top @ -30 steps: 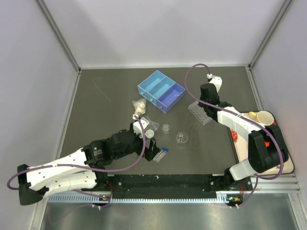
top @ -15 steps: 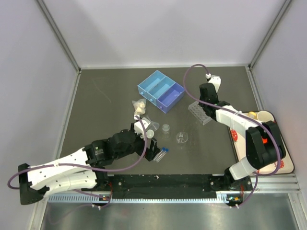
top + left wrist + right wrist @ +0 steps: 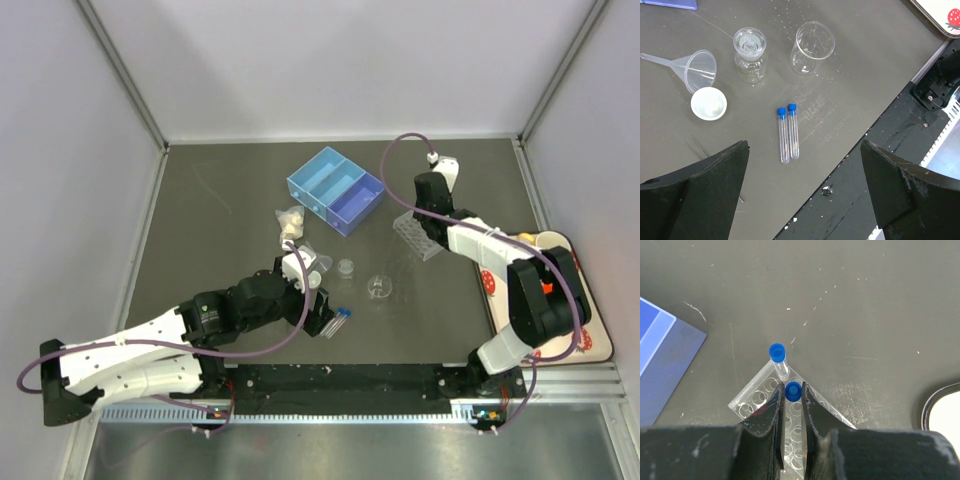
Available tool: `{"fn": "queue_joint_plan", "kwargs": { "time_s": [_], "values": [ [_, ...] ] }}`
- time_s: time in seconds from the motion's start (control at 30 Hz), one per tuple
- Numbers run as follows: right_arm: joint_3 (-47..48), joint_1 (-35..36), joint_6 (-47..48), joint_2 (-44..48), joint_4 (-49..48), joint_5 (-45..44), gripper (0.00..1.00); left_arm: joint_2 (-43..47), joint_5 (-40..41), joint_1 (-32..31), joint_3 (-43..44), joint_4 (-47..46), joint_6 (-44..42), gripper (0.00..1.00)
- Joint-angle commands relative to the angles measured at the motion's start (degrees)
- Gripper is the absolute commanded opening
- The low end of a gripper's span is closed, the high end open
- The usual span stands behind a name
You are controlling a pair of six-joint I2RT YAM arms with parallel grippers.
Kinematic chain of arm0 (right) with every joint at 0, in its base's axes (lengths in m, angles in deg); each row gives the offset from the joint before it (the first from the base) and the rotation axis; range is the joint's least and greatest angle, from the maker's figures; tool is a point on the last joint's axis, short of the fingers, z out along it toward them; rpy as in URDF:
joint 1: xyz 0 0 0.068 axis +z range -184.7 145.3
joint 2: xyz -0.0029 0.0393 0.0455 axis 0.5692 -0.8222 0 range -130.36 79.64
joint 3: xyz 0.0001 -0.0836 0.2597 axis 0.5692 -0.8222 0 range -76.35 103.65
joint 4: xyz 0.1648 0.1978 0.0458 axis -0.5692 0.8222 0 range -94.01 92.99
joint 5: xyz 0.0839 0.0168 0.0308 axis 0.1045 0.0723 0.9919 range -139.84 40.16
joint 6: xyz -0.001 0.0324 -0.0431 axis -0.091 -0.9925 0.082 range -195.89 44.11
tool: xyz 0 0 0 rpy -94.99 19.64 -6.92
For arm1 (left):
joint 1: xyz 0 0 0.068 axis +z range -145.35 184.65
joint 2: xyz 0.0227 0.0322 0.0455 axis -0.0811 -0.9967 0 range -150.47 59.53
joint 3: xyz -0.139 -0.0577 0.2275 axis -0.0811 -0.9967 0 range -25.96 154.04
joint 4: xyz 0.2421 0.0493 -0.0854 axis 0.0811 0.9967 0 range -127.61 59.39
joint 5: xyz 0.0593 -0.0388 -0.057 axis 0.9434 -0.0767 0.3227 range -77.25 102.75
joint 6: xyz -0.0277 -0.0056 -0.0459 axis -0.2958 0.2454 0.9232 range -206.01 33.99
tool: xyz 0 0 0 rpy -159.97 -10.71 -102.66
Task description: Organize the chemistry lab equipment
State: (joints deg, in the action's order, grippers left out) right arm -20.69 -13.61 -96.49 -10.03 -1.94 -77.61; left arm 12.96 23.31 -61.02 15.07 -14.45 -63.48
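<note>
My right gripper (image 3: 793,392) is shut on a blue-capped test tube (image 3: 793,390), held upright over the clear holed rack (image 3: 756,399). A second blue-capped tube (image 3: 777,355) stands in the rack's far corner hole. From above, that gripper (image 3: 437,214) sits over the rack (image 3: 420,240). My left gripper (image 3: 805,192) hangs open above the table, nothing between its fingers (image 3: 705,185). Just beyond it lie two blue-capped tubes (image 3: 788,134) side by side. Past them are a funnel (image 3: 699,70), a round white dish (image 3: 709,104), a small lidded jar (image 3: 750,47) and a tiny beaker (image 3: 812,41).
A blue divided box (image 3: 336,189) stands at the back middle. A pale crumpled item (image 3: 291,222) lies left of it. The strawberry-patterned tray (image 3: 588,345) lies at the right edge under the right arm. The table's black front rail (image 3: 875,165) runs close to the lying tubes.
The right arm's elbow has swung slightly left while its gripper stays over the rack. The left gripper has edged a little toward the two lying tubes.
</note>
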Motion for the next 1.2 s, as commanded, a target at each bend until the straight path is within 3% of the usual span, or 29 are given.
{"fn": "queue_joint_plan", "kwargs": {
  "time_s": [0.0,0.53,0.8,1.03,1.17],
  "values": [
    [2.44,-0.51,0.03,-1.38,-1.63,-0.36,0.00,-0.19,0.77,0.10,1.77,-2.06,-0.55,0.98],
    [2.17,-0.51,-1.28,-3.32,-2.68,0.17,0.00,-0.72,0.68,0.02,1.77,-1.98,-0.46,0.98],
    [2.17,-0.51,-1.99,-3.94,-2.42,0.44,0.16,-0.89,0.59,0.01,1.68,-1.98,-0.38,0.98],
    [2.61,-0.60,-1.99,-3.85,-2.15,0.70,0.43,-1.68,0.59,0.10,2.20,-1.71,-0.38,0.99],
    [3.05,-0.43,-2.08,-2.80,-0.68,0.44,0.51,-2.21,0.86,0.10,3.00,-1.45,-0.55,0.99]
  ]
}}
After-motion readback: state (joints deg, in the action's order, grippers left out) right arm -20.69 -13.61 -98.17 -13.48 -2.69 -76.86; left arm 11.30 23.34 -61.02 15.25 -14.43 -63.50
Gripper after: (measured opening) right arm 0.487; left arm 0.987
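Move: I hold a capped test tube by its blue cap in my right hand, and its rack hole lies straight below, roughly 8 cm under my finger pads. The rack's middle is about 4 cm back and 1 cm right. The first test tube stands 2 cm ahead and 2 cm left. The blue drawer box is some 20 cm left and 7 cm farther out. From my left hand the hole is about 28 cm ahead and 25 cm right. I lower my right hand almost straight down by about 2 cm, easing the test tube down into its rack hole just behind the first one, with the fingers still shut on the cap. Near the bottom I spread the fingers to about half open and let go of the cap, staying around it. ##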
